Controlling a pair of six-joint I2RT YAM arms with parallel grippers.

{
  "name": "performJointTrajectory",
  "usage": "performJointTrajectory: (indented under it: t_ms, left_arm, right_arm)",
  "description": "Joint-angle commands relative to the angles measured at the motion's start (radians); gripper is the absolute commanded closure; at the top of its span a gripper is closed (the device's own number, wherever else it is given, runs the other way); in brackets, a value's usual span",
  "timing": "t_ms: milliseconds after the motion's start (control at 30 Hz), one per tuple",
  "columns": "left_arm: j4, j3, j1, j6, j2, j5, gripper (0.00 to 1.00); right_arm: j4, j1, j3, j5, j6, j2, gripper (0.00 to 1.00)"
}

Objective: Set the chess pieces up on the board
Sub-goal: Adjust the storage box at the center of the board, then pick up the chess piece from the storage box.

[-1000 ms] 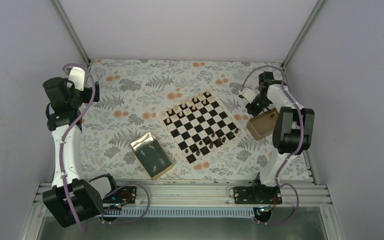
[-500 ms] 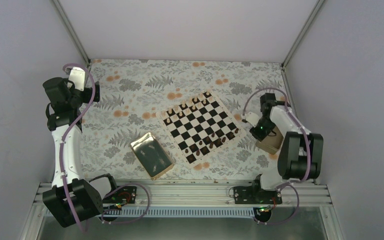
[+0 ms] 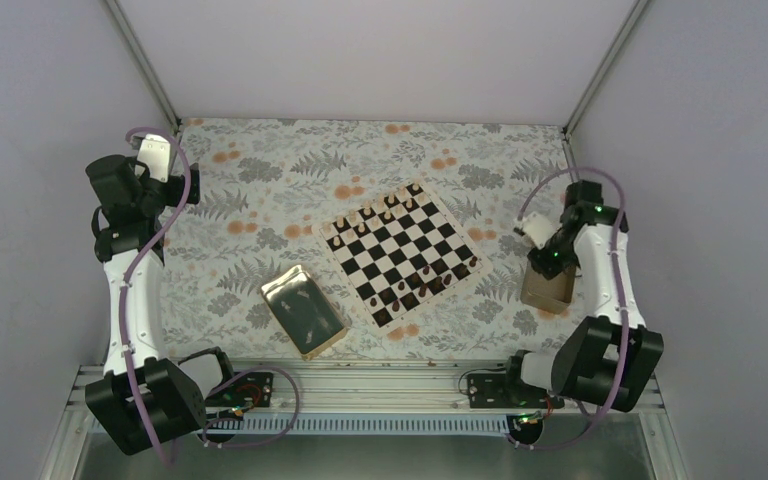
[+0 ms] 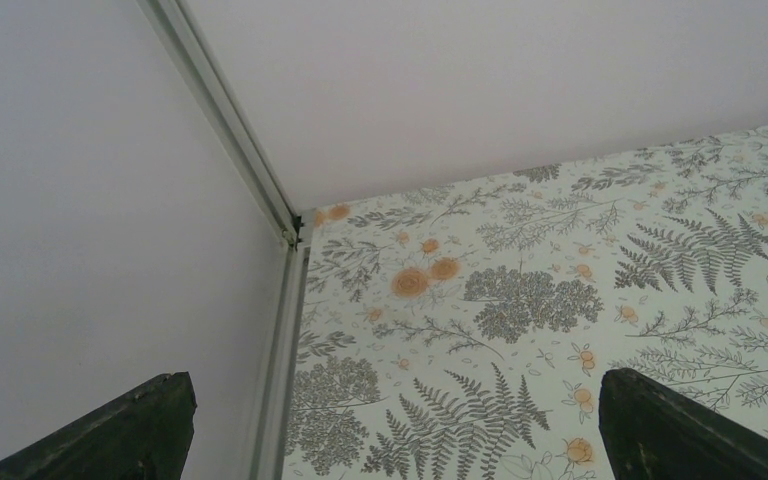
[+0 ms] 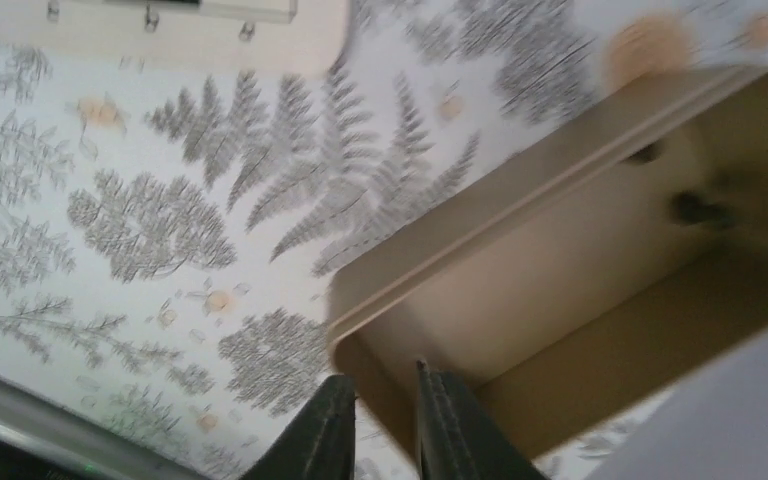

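Note:
The board (image 3: 351,280) lies at mid-table, turned at an angle. Dark chess pieces (image 3: 422,283) stand along its near-right rows, and more pieces (image 3: 370,213) line its far-left rows. My right gripper (image 3: 545,262) is at the small tan box (image 3: 550,288) by the table's right side. In the right wrist view its fingers (image 5: 440,420) stand a little apart astride one box wall (image 5: 380,385), open by a narrow gap. My left gripper (image 3: 152,152) hangs near the back left corner, its fingers (image 4: 150,420) wide open over bare cloth.
A shiny gold tray (image 3: 331,341) holding several small pieces sits left of the board near the front. Inside the tan box (image 5: 580,260) two small dark blurred spots (image 5: 695,210) show. The enclosure's right wall stands close to the box.
The right arm swung the tan box from beside the board's right corner out to the table's right side. Its fingers have parted slightly. The left arm has not moved.

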Motion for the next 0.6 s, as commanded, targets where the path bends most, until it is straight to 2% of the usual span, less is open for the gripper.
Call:
performJointTrajectory:
  t_ms: [0,200,400,567]
  left_arm:
    - [0.027,0.003,0.008,-0.003,-0.017,0.006,0.00]
    - [0.029,0.024,0.008,0.002,0.030,0.032,0.00]
    - [0.055,0.042,0.008,0.018,0.074,0.039,0.00]
    - [0.061,0.077,0.008,0.021,0.120,0.056,0.00]
  right_arm:
    - [-0.005,-0.056,0.099,-0.121,-0.031,0.030,0.76]
    - [0.122,-0.167,0.153,-0.136,-0.105,0.155,0.66]
    - [0.313,-0.240,0.091,-0.212,-0.359,0.174,0.57]
    - [0.323,-0.287,0.122,-0.259,-0.478,0.292,0.55]
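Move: The storage box's middle lies about 4 cm ahead of the right hand, 5 cm to its right and 8 cm below, with its near left corner almost under the fingers. Two dark leftover pieces sit in its far end, some 10 cm ahead, 5 cm to the right. The chessboard's middle is about 25 cm to the left and 6 cm ahead. From the left hand the box lies roughly 70 cm to the right, 9 cm back and 26 cm lower. The right hand sweeps about 8 cm forward and 7 cm to its right, from above the storage box's near left corner to over its far right part, hopping up some 2 cm first and sinking back to its starting height, with no touch on the box to be seen. On the way the fingers part from nearly shut to a bit under half open and their tips swing some 10 to 15 degrees forward, while the idle left hand eases about 2 cm forward and 2 cm down with its fingers still wide open. ##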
